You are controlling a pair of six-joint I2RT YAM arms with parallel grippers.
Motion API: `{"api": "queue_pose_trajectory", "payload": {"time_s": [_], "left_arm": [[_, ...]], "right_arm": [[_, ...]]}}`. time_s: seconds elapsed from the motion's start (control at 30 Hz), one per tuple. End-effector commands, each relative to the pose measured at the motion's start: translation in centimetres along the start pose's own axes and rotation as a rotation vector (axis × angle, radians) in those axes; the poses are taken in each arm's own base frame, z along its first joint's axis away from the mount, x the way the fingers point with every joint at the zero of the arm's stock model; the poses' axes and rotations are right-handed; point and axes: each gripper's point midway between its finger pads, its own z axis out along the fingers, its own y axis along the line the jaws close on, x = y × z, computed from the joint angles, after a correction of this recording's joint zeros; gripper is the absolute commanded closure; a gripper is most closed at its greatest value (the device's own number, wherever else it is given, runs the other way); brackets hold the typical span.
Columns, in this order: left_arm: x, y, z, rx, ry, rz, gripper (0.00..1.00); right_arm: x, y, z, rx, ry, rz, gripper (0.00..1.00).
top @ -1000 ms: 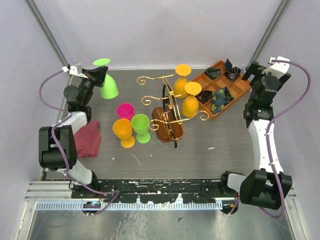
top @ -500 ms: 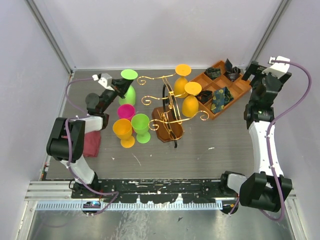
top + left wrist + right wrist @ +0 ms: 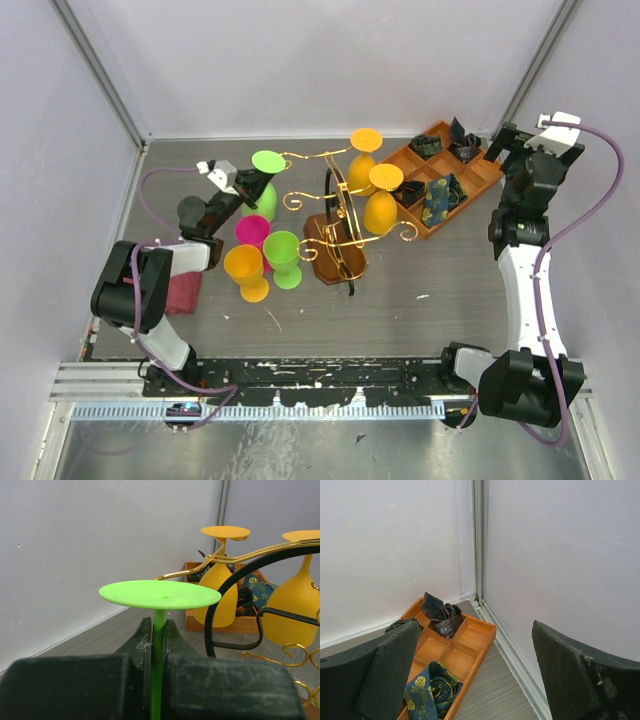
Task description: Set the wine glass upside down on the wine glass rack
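Note:
A lime-green wine glass hangs upside down, foot on top, with my left gripper shut on its thin stem. In the left wrist view its round foot sits just above my left gripper. The wine glass rack stands right of it on a dark-brown base. One scrolled gold arm reaches toward the glass's foot, slightly apart from it. Two orange glasses hang inverted on the rack. My right gripper is open and empty at the far right corner.
A pink glass, an orange glass and a green glass stand upright just below the held glass. A red cloth lies at the left. An orange-brown compartment tray with rolled ties sits at back right.
My left arm has swung from the far left corner to the right, carrying the green glass down to the rack's left arms. The right arm has not moved.

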Motion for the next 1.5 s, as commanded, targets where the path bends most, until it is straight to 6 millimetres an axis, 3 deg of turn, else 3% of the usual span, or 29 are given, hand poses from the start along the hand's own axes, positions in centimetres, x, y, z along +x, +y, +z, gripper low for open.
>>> {"api": "queue_pose_trajectory", "payload": {"time_s": [0.0, 0.43, 0.77, 1.07, 1.47], "left_arm": [[-2.3, -0.8, 0.0, 0.022, -0.067, 0.063, 1.00], [-1.8, -3.2, 1.8, 0.099, -0.072, 0.031, 1.00], [-0.1, -3.4, 3.6, 0.075, -0.066, -0.001, 1.00], [0.5, -2.9, 5.6, 0.055, -0.083, -0.009, 1.00], [1.7, -0.1, 7.3, -0.050, -0.099, 0.010, 1.00]], "right_arm": [[-2.8, 0.7, -0.1, -0.039, -0.081, 0.010, 0.00], [-2.8, 0.6, 0.2, -0.036, -0.081, -0.007, 0.00], [-2.9, 0.7, 0.4, -0.042, -0.094, -0.025, 0.00], [-2.3, 0.8, 0.6, -0.046, -0.094, -0.041, 0.00], [-2.2, 0.8, 0.7, -0.048, -0.100, -0.057, 0.00]]}}
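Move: The far-left hook of the rack, where the green glass held upside down by its stem is being taken, lies about 4 cm to the right of the left hand, 1 cm ahead and 2 cm above. The rack's middle-left hook is roughly 6 cm right and 7 cm back; the far hanging orange glass is some 22 cm right and 5 cm ahead. The pink glass stands about 4 cm left, 7 cm back and 15 cm below. From the right hand, the far-left hook is around 52 cm left, 2 cm ahead and 8 cm below. Rightward, at first drawing back a little and then swinging forward about 4 to 5 cm, the left hand brings the upside-down green glass some 6 cm to the right, to the rack's far-left hook, nearly level throughout. The fingers keep their pinch on the stem, and the glass comes up against the hook just under its foot and pushes it along to the right and forward. ##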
